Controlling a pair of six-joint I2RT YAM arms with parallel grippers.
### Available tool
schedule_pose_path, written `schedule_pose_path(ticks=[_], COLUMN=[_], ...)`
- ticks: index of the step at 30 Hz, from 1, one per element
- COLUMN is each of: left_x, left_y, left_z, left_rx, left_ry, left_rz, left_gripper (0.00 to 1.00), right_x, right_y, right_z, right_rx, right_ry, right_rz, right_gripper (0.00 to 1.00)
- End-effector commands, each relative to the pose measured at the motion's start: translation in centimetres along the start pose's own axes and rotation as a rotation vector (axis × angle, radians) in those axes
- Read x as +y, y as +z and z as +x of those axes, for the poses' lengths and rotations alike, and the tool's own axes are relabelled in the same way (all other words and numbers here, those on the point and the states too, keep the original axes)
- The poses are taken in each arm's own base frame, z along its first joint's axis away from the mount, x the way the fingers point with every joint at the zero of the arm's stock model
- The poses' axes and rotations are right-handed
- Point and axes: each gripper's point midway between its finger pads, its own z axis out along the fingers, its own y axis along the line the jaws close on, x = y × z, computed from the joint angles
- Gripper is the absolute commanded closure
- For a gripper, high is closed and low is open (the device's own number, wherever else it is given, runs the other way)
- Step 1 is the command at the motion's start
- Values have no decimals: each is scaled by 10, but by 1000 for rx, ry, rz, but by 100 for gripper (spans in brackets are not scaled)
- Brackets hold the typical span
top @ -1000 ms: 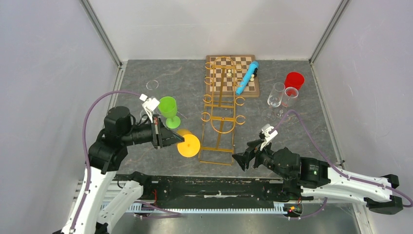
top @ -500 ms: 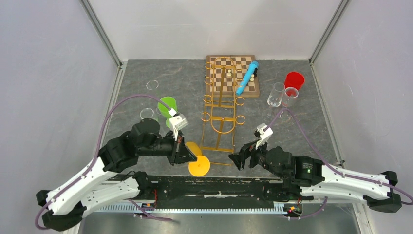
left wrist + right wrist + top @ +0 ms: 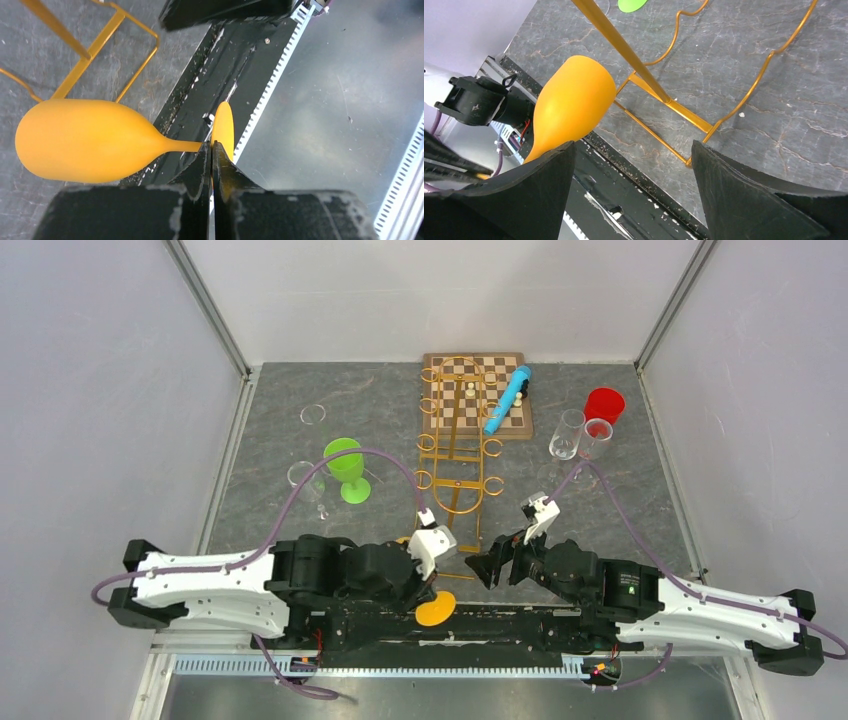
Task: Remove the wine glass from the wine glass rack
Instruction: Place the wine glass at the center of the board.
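The orange wine glass (image 3: 85, 140) lies sideways off the gold wine glass rack (image 3: 455, 455), held over the table's near edge. My left gripper (image 3: 210, 145) is shut on its thin stem, just in front of the round foot (image 3: 435, 609). In the top view the left gripper (image 3: 425, 575) covers most of the bowl. The rack's wire base (image 3: 95, 47) lies just beyond the bowl. My right gripper (image 3: 480, 568) stands open beside the rack's base corner, with nothing between its fingers. The right wrist view shows the orange wine glass (image 3: 571, 102) left of the rack's wires (image 3: 644, 75), with the right gripper (image 3: 632, 145) wide open.
A green wine glass (image 3: 346, 462) and a clear glass (image 3: 303, 476) stand at the left. Two clear glasses (image 3: 567, 433) and a red cup (image 3: 604, 403) stand at the right. A chessboard (image 3: 505, 415) with a blue tube (image 3: 508, 398) lies behind the rack.
My left arm has swung down and to the right, carrying the orange wine glass from beside the rack to the table's near edge. My right gripper has shifted slightly left.
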Motion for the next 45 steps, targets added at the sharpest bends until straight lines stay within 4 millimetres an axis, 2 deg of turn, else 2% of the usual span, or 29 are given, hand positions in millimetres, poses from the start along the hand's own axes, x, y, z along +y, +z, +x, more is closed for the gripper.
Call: schedule_pose_path(ticks=[1,8,14,21,25,34,45], left_x=[-14,-45,-58,-74,-81,-85,-74], left_y=[-9,1,15,22,27,36,32], left_z=[-42,-39,-35,-38,-39,-41,-48], left_rx=[-153,-131,-99,-107,-118,-124,-165], left_ry=[57,188,292,358,402,479,485], left_rz=[-69,-98,-166,-188,-216,-307,-403], left_gripper=[98,98,98,98,98,98,98], right_x=[20,32,43,58,59,66,71], right_y=[-3,-5,-8,-13,-13,-18,-21], right_z=[-15,-5,8,23,33,56,68], right_rx=[-28,22,72,162,200,285,320], right_ry=[71,80,104,97,99,117,142], right_rz=[-66,-133,-209,-292,-302,-364,-418], right_gripper=[13,14,16,16,18,25,49])
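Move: The orange wine glass is already held by the left fingers near its foot. Its middle is some 5 cm ahead of the left hand, 2 cm to its left and 4 cm below. The open right gripper waits about 6 cm ahead of the left hand and 11 cm to its right, slightly lower. From the right hand the glass is about 13 cm left, 1 cm back and 2 cm down. The gold rack's middle stands roughly 25 cm ahead of the left hand, 4 cm right and 5 cm lower. Bring the left gripper with the orange glass about 8 cm right and some 4 cm back, keeping the pinch and rolling the wrist about 30 degrees so the bowl swings up. Bring the right hand back and left to meet it, turning counter-clockwise and tipping down, then half close its fingers around the stem between bowl and foot. ##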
